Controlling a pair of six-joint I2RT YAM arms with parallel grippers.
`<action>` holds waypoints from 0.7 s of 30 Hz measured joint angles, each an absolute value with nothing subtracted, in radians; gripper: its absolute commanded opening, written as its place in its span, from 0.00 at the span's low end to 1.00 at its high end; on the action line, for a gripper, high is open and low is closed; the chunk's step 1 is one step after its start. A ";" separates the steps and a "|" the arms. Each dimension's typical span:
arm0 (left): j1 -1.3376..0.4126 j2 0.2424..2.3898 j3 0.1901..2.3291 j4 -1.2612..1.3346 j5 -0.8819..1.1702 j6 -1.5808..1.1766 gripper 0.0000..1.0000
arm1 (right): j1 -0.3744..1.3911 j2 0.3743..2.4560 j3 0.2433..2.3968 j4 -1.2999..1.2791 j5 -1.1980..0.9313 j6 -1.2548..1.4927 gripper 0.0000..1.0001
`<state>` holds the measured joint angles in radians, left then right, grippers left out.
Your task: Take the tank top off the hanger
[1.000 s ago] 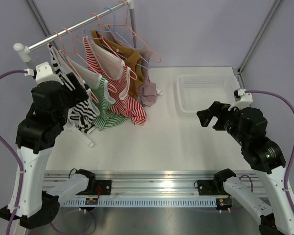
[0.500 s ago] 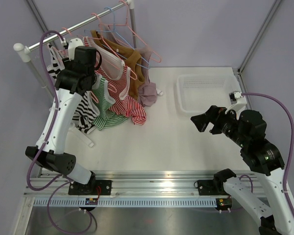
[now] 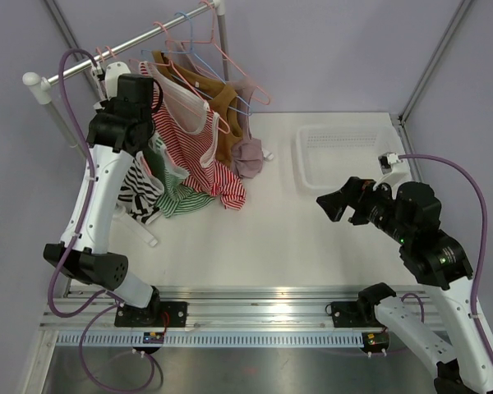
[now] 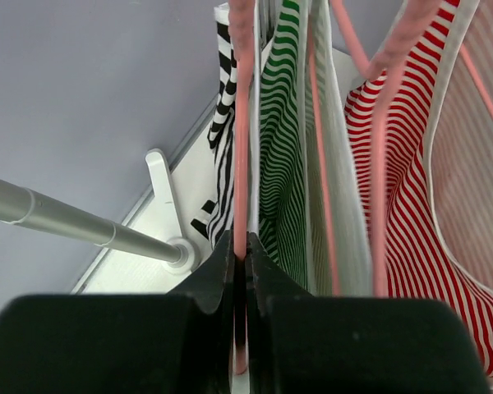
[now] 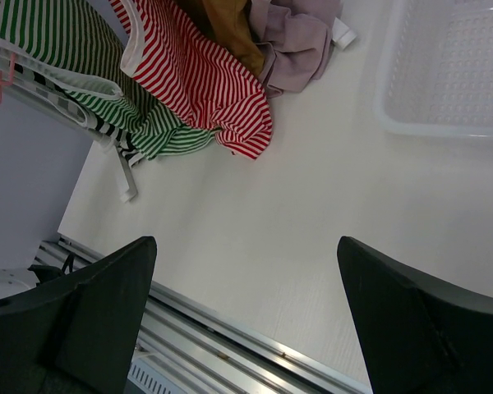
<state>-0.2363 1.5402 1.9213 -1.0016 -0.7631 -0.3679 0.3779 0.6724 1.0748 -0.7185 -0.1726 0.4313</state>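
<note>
Several tank tops hang on pink hangers from a rail. My left gripper is shut on the thin pink hanger nearest the rail's near end. The black-and-white striped tank top hangs just left of that hanger and the green striped one just right. From above, the left gripper is up at the rail, over the black-and-white tank top. My right gripper hovers open over the table, apart from the clothes, nothing between its fingers.
A red striped top, a brown top and a mauve garment hang further along the rail, their hems on the table. A white basket stands at the back right. The rack's foot is below the rail.
My left arm swung up from the left side to the rail and its gripper closed on the pink hanger. The right gripper drifted slightly left, still open.
</note>
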 measured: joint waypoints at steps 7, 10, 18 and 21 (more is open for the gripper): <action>-0.237 1.528 1.990 -1.034 -0.765 -0.371 0.00 | 0.378 0.700 1.067 -0.699 -0.186 0.435 0.99; -0.240 1.507 2.023 -1.058 -0.759 -0.371 0.00 | 0.378 0.700 1.065 -0.699 -0.187 0.439 1.00; -0.282 1.272 1.905 -1.076 -0.609 -0.406 0.00 | 0.378 0.699 1.065 -0.698 -0.187 0.433 0.99; -0.292 1.119 1.748 -1.063 -0.513 -0.429 0.00 | 0.378 0.702 1.065 -0.686 -0.188 0.421 0.99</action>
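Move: The left hand already grips the pink hanger of the black-and-white striped tank top, whose middle hangs about 15 cm below, 4 cm back and 3 cm right. The rack rod runs some 9 cm overhead. The green-striped top hangs about 10 cm right, 3 cm back and 15 cm below; the red-striped one 16 cm right, level front to back, 15 cm below. From the right hand the black-and-white top lies roughly 46 cm left, 14 cm ahead, 10 cm lower. Upward first, some 6 cm, the left hand lifts the hanger to clear the rod, then sweeps it back about 10 cm towards the robot, drifting a little right and sinking 2 cm at the end. The wrist tips up and swings clockwise, some 20 degrees in all, while the fingers keep their pinch on the hanger. ##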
